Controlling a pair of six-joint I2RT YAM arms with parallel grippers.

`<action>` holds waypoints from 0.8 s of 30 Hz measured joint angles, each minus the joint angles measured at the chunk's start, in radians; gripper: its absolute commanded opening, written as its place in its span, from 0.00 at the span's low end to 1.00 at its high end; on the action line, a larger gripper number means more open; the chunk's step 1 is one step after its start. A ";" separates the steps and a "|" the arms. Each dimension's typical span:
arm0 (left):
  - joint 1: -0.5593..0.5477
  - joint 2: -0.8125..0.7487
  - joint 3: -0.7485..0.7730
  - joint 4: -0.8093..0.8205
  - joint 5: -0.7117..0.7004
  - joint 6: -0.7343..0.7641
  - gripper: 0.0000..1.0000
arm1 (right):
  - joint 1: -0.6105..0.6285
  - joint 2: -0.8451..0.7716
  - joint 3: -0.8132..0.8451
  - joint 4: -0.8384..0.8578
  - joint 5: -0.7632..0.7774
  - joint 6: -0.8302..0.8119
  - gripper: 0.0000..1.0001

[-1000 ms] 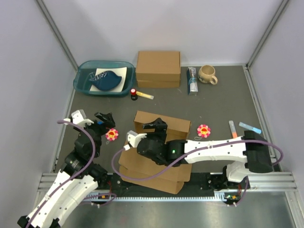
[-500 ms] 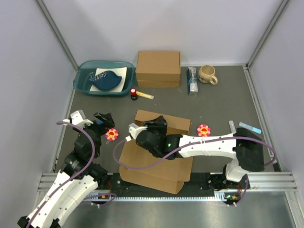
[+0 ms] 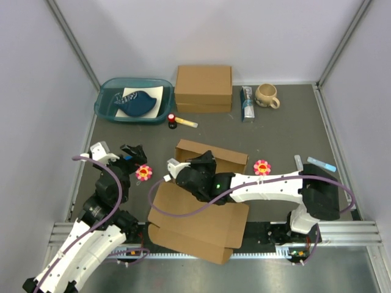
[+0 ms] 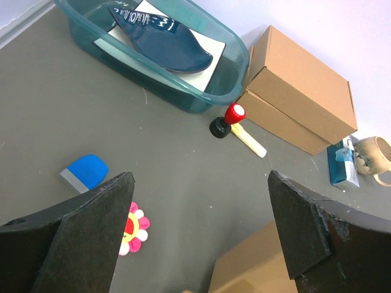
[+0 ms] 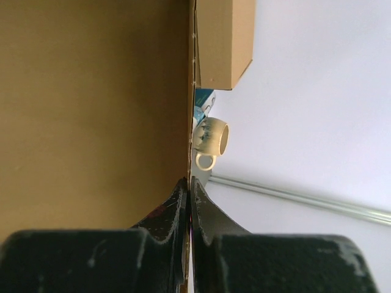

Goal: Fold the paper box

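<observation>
The paper box [image 3: 201, 223] is a brown die-cut mailer in the middle of the table, its wide flaps spread toward the near edge and its back wall [image 3: 214, 152] raised. My right gripper [image 3: 204, 163] is shut on the thin edge of a cardboard panel. In the right wrist view that panel [image 5: 91, 110] fills the left side and the right gripper [image 5: 189, 183] pinches its edge. My left gripper [image 3: 135, 152] hovers to the left of the box, open and holding nothing. In the left wrist view the left gripper [image 4: 198, 180] stands wide above bare table, with a corner of the paper box [image 4: 244, 262] below.
A teal tub [image 3: 135, 80] holding a blue plate stands at the back left. A thicker closed cardboard box [image 3: 203, 87] sits at the back centre, with a mug [image 3: 267, 94] and a blue packet [image 3: 247, 102] to its right. Flower toys [image 3: 144, 173] [image 3: 262, 167] flank the paper box.
My right gripper has closed on the box's panel edge. The box's front flaps have opened out and slid toward the near edge. The left arm has stayed still.
</observation>
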 measured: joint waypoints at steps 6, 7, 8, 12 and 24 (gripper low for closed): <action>0.000 0.026 0.035 0.017 -0.028 0.023 0.95 | -0.012 -0.061 -0.010 -0.042 0.021 0.005 0.00; 0.000 0.044 0.061 0.026 -0.033 0.031 0.95 | -0.025 -0.090 -0.012 -0.060 0.024 0.012 0.00; 0.000 0.064 0.090 0.040 -0.036 0.035 0.95 | -0.043 -0.123 -0.012 -0.080 0.024 0.027 0.00; 0.000 0.141 0.214 0.089 -0.040 0.062 0.96 | -0.179 -0.245 0.023 -0.205 0.014 0.126 0.00; 0.000 0.181 0.317 0.161 -0.035 0.117 0.94 | -0.840 -0.257 0.392 -0.629 -0.570 0.885 0.00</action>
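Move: Straight out over the table, the mug stands about 30 cm ahead of the right hand, 23 cm to its right and some 16 cm below; that hand already pinches the open box's far wall. The blue packet sits some 8 cm left of the mug and about level with it. A flower toy lies 20 cm to the right hand's right, only 2 cm ahead and 19 cm below. From the left hand, the mug is about 32 cm ahead, 46 cm right and 20 cm below. Swinging the box up by its pinched far wall, the right hand keeps its grip and sweeps about 21 cm right while going some 10 cm forward and up, towards the mug side; its wrist yaws clockwise and rolls strongly, left side rising. The open, empty left hand rises 13–14 cm, its fingers tipping up a little. ##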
